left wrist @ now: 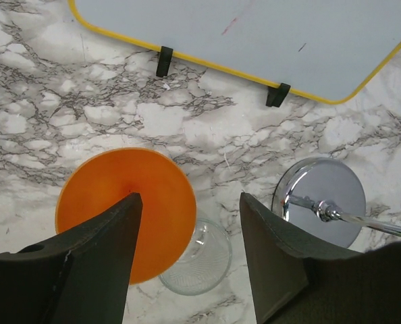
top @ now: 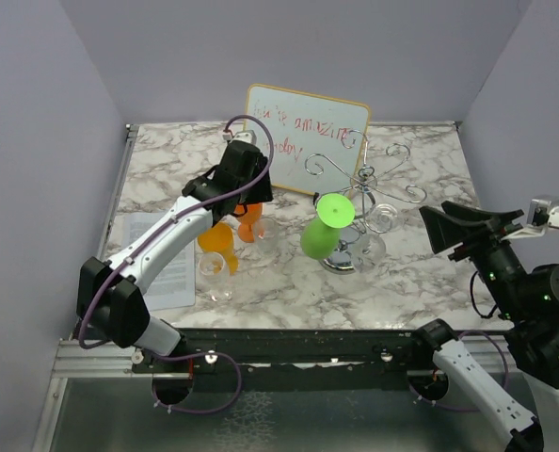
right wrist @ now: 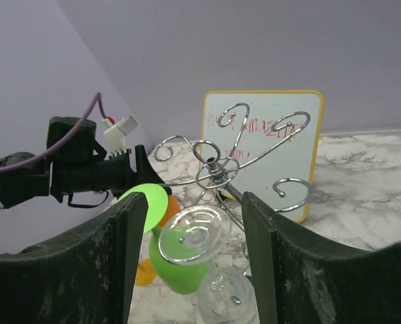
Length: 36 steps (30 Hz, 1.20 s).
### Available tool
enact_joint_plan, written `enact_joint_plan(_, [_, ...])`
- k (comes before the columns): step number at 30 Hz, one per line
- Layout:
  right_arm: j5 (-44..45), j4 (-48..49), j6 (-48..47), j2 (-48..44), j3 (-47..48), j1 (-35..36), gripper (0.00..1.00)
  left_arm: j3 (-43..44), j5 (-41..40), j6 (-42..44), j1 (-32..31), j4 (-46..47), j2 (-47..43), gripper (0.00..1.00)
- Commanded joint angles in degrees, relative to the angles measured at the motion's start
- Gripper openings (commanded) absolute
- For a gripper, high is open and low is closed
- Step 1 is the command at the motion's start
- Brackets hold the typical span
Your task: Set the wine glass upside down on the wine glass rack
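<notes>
The wine glass rack [top: 364, 179] stands mid-table on its round shiny base [left wrist: 322, 196]. A green wine glass [top: 325, 228] and a clear wine glass [right wrist: 190, 236] hang upside down from its arms. My left gripper [left wrist: 190, 199] hovers open above a clear glass [left wrist: 200, 260] on the table. Its left finger overlaps the open bowl of an orange glass [left wrist: 119, 202] below it, and the glass's rim shows between the fingers. My right gripper [right wrist: 194, 196] is open to the right of the rack [right wrist: 217, 169], facing the hanging glasses without touching them.
A yellow-framed whiteboard [top: 308, 137] leans behind the rack. A second orange glass [top: 216, 240] and another clear glass [top: 214, 275] stand by the left arm. A printed sheet [top: 167, 268] lies at the left. Grey walls enclose the table.
</notes>
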Motion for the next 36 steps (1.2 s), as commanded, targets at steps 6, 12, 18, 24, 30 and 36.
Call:
enact_joint_plan(6, [-6.29,10.94,-0.22,5.77,1.92,0.01,0.64,6.10,6.51,3.01,2.14,-3.42,8.35,0.46])
enact_joint_plan(12, [-9.00,18.12,2.88,8.05,0.99,0.03,0.64,9.16,4.66,3.99,2.21,-5.57,11.26,0.19])
enact_joint_plan(18, [-9.13,19.55,4.75,11.33,2.55,0.03,0.64,10.75,0.48,5.67,2.23,-7.49,11.39,0.00])
enact_joint_plan(24, [-9.45,18.29,8.50,15.84,4.76,0.05,0.64,12.07,-8.04,7.18,2.23,-8.64,5.74,0.00])
enact_joint_plan(30, [-10.61,18.26,14.21,21.98,7.81,0.02,0.64,13.49,-12.72,7.33,2.22,-7.84,-4.05,0.00])
enact_joint_plan(36, [-12.38,20.26,19.58,30.86,13.01,0.12,0.63,12.88,-11.52,6.78,2.22,-0.27,-14.84,0.00])
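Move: The orange glass stands upright just ahead of my left hand's half-open fingers, about 3 cm forward, 3 cm left, its middle some 11 cm below. A clear glass stands about 4 cm nearer me and 5 cm to the right of it, the yellow glass about 8 cm nearer and 6 cm left of it. From my right hand the orange glass lies roughly 22 cm forward, 28 cm left and 32 cm down. I sink my left hand about 4 cm and ease 2 cm forward, shutting the fingers on the right-hand wall of the orange glass's bowl near the rim, then lift it fast, some 16 cm, drifting left about 6 cm as the fingers tip up some 20 degrees. Meanwhile my right hand, still open and empty, goes about 9 cm forward, 8 cm left and 5 cm up. ##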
